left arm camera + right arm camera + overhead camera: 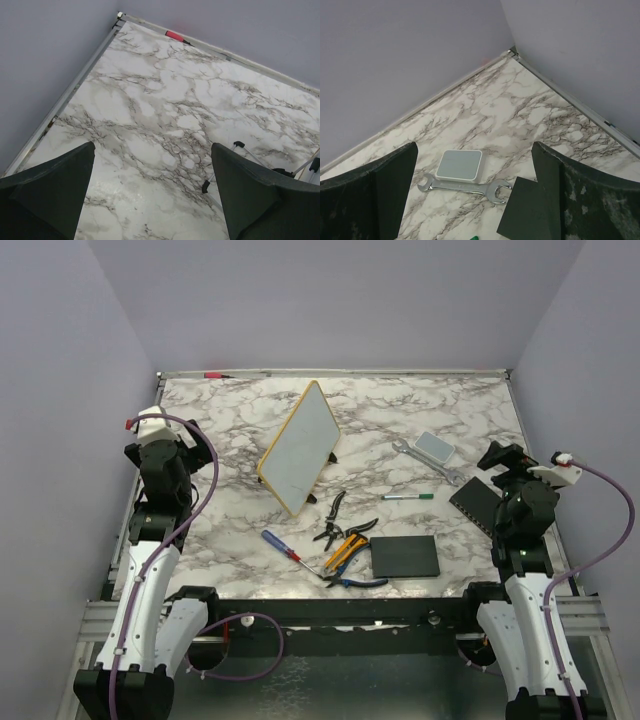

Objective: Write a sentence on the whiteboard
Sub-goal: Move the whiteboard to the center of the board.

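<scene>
The whiteboard [300, 445], white with a yellow-tan frame, stands tilted on its edge in the middle of the marble table. No sentence shows on its face. Its thin stand legs and a dark foot [205, 186] appear at the right of the left wrist view. A green-capped marker [408, 497] lies right of the board, and its green tip [475, 238] peeks in at the bottom of the right wrist view. My left gripper [152, 146] hangs open over bare marble at the left. My right gripper [475, 145] is open above the right side, holding nothing.
A grey-blue block [460, 165] rests against a wrench [465, 186] at the back right. A black pad [404, 556] lies near the front, another dark pad [475, 502] under the right arm. Pliers [333, 520], a screwdriver [282, 545] and cutters [350, 580] lie in front of the board. A red-capped item [175, 36] sits along the far rail.
</scene>
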Available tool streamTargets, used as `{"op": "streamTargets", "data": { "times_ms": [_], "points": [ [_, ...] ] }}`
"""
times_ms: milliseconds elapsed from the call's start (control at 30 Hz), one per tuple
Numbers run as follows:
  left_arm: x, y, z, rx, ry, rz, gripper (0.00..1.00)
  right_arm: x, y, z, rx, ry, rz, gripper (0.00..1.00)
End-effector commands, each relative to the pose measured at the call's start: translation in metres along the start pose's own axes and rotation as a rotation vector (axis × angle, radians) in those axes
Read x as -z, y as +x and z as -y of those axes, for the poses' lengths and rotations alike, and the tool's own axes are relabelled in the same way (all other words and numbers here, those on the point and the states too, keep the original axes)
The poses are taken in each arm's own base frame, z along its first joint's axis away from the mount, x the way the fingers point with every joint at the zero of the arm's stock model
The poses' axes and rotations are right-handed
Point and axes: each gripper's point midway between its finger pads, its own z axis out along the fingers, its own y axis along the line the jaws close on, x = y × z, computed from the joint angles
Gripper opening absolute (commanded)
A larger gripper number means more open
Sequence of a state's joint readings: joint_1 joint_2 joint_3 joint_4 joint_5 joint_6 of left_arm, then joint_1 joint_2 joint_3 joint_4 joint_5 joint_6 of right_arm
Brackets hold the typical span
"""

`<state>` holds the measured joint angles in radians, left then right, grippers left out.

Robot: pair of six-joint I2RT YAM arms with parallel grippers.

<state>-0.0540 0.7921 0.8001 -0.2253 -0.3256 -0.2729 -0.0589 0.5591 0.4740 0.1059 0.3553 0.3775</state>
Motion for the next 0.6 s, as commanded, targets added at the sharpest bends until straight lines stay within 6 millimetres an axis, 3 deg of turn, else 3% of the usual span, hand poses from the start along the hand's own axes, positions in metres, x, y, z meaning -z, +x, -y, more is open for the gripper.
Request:
{"op": "streamTargets", "data": {
  "times_ms": [0, 200, 333, 500, 567],
  "points": [
    [0.002, -0.01, -0.001, 0.002, -0.009, 0.029, 0.99, -0.001, -0.004, 0.005, -0.006, 0.037, -0.001, 1.0],
    [0.003, -0.005, 0.027, -0.05, 0.154, -0.025, 0.99, -0.002, -0.004, 0.001, 0.007, 0.025, -0.014, 1.0],
    [0.014, 0.002, 0.069, -0.036, 0.384, -0.086, 0.99, -0.003, -0.001, -0.001, 0.013, 0.012, -0.027, 1.0],
    [0.041, -0.013, 0.123, -0.044, 0.693, -0.122, 0.99, -0.005, 0.006, -0.009, 0.02, -0.033, -0.056, 1.0],
    [0.04, -0.009, 0.139, -0.042, 0.774, -0.172, 0.99, -0.006, 0.008, -0.014, 0.026, -0.059, -0.072, 1.0]
  ]
}}
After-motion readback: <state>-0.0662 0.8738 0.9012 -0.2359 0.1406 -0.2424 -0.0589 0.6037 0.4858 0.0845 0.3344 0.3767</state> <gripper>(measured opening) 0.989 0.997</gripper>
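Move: The whiteboard's middle lies roughly 25 cm to the left hand's right, some 8 cm ahead and 16 cm below. On the table, about 28 cm lower than this hand, the blue screwdriver lies 21 cm right and 15 cm back, the black pliers 37 cm right and 9 cm back. From the right hand the whiteboard is about 47 cm left, 10 cm ahead and 15 cm below. The left hand swings right about 8 cm towards the whiteboard, turning clockwise some 25 degrees, its fingers staying open. ##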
